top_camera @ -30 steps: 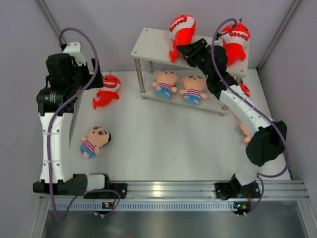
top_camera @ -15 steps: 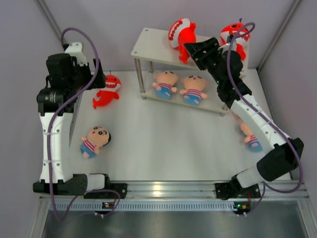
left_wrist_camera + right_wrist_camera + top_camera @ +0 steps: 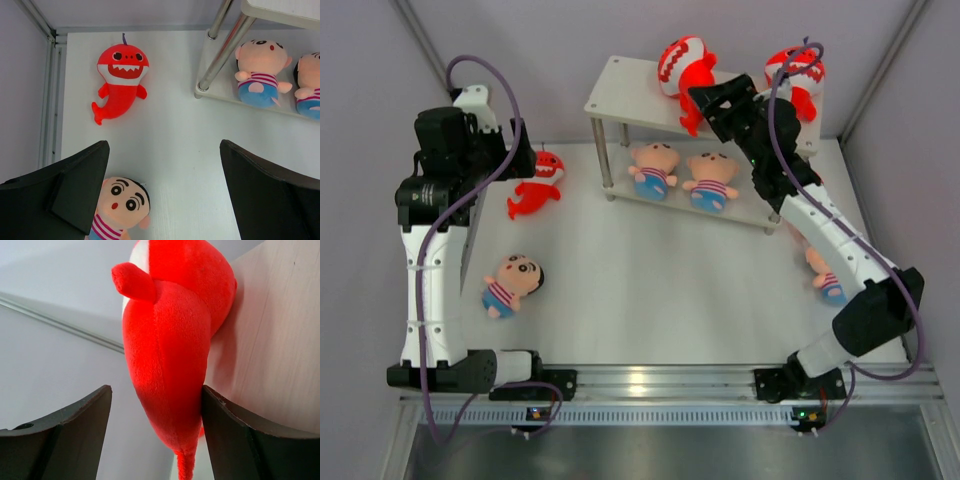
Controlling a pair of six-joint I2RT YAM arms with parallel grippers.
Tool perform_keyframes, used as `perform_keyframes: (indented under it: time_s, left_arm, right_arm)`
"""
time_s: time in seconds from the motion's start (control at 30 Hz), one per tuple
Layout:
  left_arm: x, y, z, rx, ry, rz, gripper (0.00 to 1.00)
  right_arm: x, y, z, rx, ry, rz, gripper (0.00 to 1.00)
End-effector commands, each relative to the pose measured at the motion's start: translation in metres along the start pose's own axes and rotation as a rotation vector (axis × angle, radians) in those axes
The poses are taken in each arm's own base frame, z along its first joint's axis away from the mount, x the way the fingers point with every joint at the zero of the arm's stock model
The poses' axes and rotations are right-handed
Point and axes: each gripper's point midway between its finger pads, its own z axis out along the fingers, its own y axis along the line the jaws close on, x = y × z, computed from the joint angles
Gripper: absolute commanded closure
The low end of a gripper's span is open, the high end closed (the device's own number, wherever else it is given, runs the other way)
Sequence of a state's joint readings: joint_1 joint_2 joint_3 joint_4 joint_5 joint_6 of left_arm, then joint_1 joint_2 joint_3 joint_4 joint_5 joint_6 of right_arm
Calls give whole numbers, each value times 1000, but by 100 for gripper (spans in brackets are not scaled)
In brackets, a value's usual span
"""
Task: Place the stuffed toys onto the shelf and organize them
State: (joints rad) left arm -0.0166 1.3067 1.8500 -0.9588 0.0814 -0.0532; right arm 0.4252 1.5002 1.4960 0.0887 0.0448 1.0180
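The shelf (image 3: pixel 620 92) stands at the back right. One red shark (image 3: pixel 682 66) sits on its top board and another (image 3: pixel 798 72) at the right end. Two boy dolls (image 3: pixel 655 167) (image 3: pixel 712 181) lie on the lower board. My right gripper (image 3: pixel 701 104) is open around the first shark's tail (image 3: pixel 170 355); the right finger touches it and the left finger stands apart. A third shark (image 3: pixel 535 186) and a boy doll (image 3: pixel 511 283) lie on the table at the left. My left gripper (image 3: pixel 165 170) hangs open and empty above that doll (image 3: pixel 120 205).
Another boy doll (image 3: pixel 824 277) lies on the table at the right, partly behind my right arm. The shelf's silver legs (image 3: pixel 226 50) stand close to the right of my left gripper. Grey walls close in the table on three sides.
My right gripper has opened and let go of the shark on the top board, after turning it. The left arm has not moved.
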Motion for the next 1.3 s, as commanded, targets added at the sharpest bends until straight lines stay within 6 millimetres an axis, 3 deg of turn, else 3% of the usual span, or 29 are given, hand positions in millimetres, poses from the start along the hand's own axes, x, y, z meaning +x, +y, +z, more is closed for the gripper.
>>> perform_keyframes:
  time_s: [0.0,0.03,0.2,0.3,0.33,0.37,0.5,0.67,0.83,0.97,1.03,1.27]
  left_arm:
    - [-5,1,-5,-5,-23,2,2]
    - [-6,0,-5,-1,-25,2,2]
    - [-6,0,-5,2,-23,2,2]
    - [-6,0,-5,0,-25,3,2]
    - [-6,0,-5,2,-24,4,2]
    - [-7,0,-5,0,-26,4,2]
    - [-7,-4,-4,20,-25,-2,2]
    - [-7,-6,-5,31,-24,-7,2]
    - [-8,-5,-7,27,-29,0,2]
    - [-7,-5,-6,26,-28,6,2]
    - [-5,-5,-3,29,-19,11,2]
    - [11,-5,11,47,34,24,2]
  right_arm:
    - [-7,24,11,-58,7,-8,29]
    - [-3,17,17,-38,20,-17,29]
    - [-5,27,19,-54,38,-56,27]
    - [-16,27,4,-14,-2,-112,10]
    - [-18,28,-1,-8,-15,-147,1]
    - [-20,19,-4,29,-39,-166,1]
    - [-28,24,-16,46,-73,-219,1]
    - [-24,30,-19,60,-68,-285,1]
    - [-19,19,-17,90,-55,-274,1]
    - [-38,42,-34,71,-143,-365,1]
    - [-43,64,-45,41,-166,-435,0]
    - [-29,58,-56,40,-95,-464,1]
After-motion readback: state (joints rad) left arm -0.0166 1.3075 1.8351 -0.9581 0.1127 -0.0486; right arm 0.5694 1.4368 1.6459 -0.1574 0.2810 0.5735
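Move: The red shark being adjusted on the top shelf lies about 5 cm ahead of the right hand, 2 cm to its left and roughly level. The second shark sits about 4 cm ahead and 16 cm right; a boy doll on the lower shelf is some 25 cm down, 2 cm back and 2 cm right. From the left hand, the first shark is about 14 cm ahead and 28 cm right. The right hand nudges 2 cm forward-left at the shark, then backs off 6 cm, opening fully and rolling 25 degrees. ##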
